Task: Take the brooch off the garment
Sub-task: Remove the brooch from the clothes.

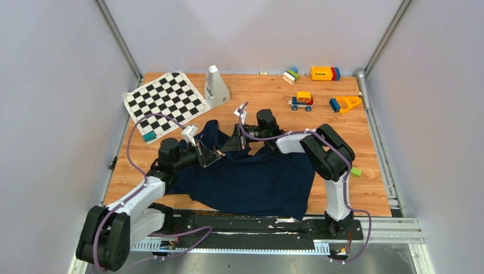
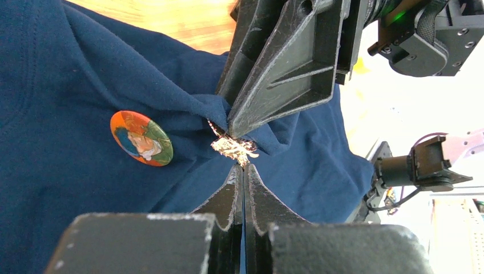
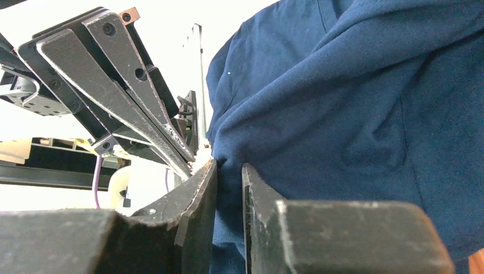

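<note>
The dark navy garment [image 1: 251, 182] lies spread across the near middle of the table. A small sparkling gold-and-white brooch [image 2: 233, 146] is pinned to a raised fold of the garment [image 2: 68, 171]. My left gripper [image 2: 244, 166] is shut with its tips pinching the brooch's lower edge. Opposite, my right gripper [image 2: 228, 123] nips the fold of cloth just above the brooch. In the right wrist view, garment cloth [image 3: 354, 114] fills the narrow gap of the right gripper [image 3: 228, 165]. A round orange-and-green badge [image 2: 141, 138] is pinned further left.
A black-and-white chequered mat [image 1: 165, 101] lies at the back left, with a teal block [image 1: 149, 136] at its near corner. A white wedge-shaped object [image 1: 216, 87] stands beside it. A toy car [image 1: 301, 101] and blocks [image 1: 325, 73] lie back right. A green block [image 1: 356, 171] is beside the right arm.
</note>
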Controlling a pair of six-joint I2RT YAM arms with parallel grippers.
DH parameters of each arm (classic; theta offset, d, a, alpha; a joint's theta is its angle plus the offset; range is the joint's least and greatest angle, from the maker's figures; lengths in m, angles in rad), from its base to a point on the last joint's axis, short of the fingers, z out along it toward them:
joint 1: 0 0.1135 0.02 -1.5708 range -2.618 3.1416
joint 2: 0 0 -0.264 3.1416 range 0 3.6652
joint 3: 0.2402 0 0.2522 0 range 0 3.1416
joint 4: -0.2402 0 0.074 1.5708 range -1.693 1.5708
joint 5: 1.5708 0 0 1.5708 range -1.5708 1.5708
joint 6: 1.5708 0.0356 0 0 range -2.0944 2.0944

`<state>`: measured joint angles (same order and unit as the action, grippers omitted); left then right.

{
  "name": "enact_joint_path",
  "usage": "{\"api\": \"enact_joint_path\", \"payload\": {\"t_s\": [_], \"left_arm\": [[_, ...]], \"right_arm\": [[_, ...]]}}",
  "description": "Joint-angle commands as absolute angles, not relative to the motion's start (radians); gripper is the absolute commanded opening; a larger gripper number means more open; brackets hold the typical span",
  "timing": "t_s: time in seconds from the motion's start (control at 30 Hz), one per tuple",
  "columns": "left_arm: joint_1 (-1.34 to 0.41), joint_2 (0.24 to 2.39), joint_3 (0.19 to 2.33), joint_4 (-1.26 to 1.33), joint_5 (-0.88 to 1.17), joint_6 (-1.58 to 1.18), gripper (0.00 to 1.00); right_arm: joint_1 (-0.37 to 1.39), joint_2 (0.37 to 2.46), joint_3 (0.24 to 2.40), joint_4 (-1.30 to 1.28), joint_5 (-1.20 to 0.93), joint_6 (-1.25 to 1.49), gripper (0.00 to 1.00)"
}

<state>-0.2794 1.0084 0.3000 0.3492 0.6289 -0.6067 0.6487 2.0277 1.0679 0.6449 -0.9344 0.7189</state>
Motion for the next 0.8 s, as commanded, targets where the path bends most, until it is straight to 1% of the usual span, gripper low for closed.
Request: {"api": "enact_joint_path", "payload": {"t_s": [0.0, 0.23, 0.3, 0.4, 0.5, 0.53, 0.57, 0.6, 0.63, 0.67, 0.7, 0.73, 0.77], "left_arm": [[-0.283, 0.956, 0.349, 0.375, 0.647, -0.51, 0.0], [-0.288, 0.903, 0.339, 0.396, 0.645, -0.413, 0.0], [-0.288, 0.895, 0.328, 0.403, 0.617, -0.416, 0.0], [-0.288, 0.898, 0.331, 0.352, 0.536, -0.429, 0.0], [-0.286, 0.926, 0.332, 0.319, 0.495, -0.475, 0.0], [-0.287, 0.934, 0.333, 0.315, 0.489, -0.504, 0.0], [-0.286, 0.949, 0.334, 0.301, 0.478, -0.52, 0.04], [-0.286, 0.955, 0.334, 0.287, 0.476, -0.557, 0.12], [-0.285, 0.965, 0.33, 0.288, 0.479, -0.575, 0.16], [-0.285, 0.967, 0.314, 0.302, 0.48, -0.616, 0.26], [-0.285, 0.965, 0.303, 0.315, 0.48, -0.638, 0.31], [-0.285, 0.96, 0.278, 0.346, 0.478, -0.686, 0.4], [-0.285, 0.946, 0.265, 0.362, 0.48, -0.726, 0.44]], "right_arm": [[0.675, 2.024, 1.101, 0.613, -0.922, 0.654, 0.2], [0.694, 2.002, 1.115, 0.54, -0.888, 0.584, 0.18], [0.697, 1.991, 1.108, 0.535, -0.872, 0.568, 0.14], [0.698, 1.96, 1.08, 0.556, -0.845, 0.559, 0.06], [0.698, 1.933, 1.05, 0.576, -0.807, 0.552, 0.0], [0.698, 1.925, 1.04, 0.579, -0.784, 0.55, 0.0], [0.698, 1.918, 1.031, 0.58, -0.763, 0.547, 0.0], [0.698, 1.909, 1.025, 0.579, -0.745, 0.543, 0.0], [0.699, 1.9, 1.015, 0.578, -0.722, 0.54, 0.0], [0.698, 1.89, 1.006, 0.579, -0.699, 0.54, 0.0], [0.699, 1.88, 0.991, 0.582, -0.676, 0.54, 0.0], [0.701, 1.871, 0.983, 0.582, -0.652, 0.539, 0.0], [0.706, 1.862, 0.977, 0.578, -0.624, 0.538, 0.0]]}}
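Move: The gold brooch sits at the left hand's shut fingertips, about 1 cm ahead and 1 cm to its right, level. The round badge lies some 5 cm ahead and 3 cm to the left of the left hand, about 1 cm lower. For the right hand the fold of cloth is right between its part-open fingertips, about 1 cm to its left; the brooch is roughly 2 cm to its left and 1 cm back. Right sinks 1.5 cm, pinching the fold; left bobs up 2 cm and down, then opens off the brooch. ##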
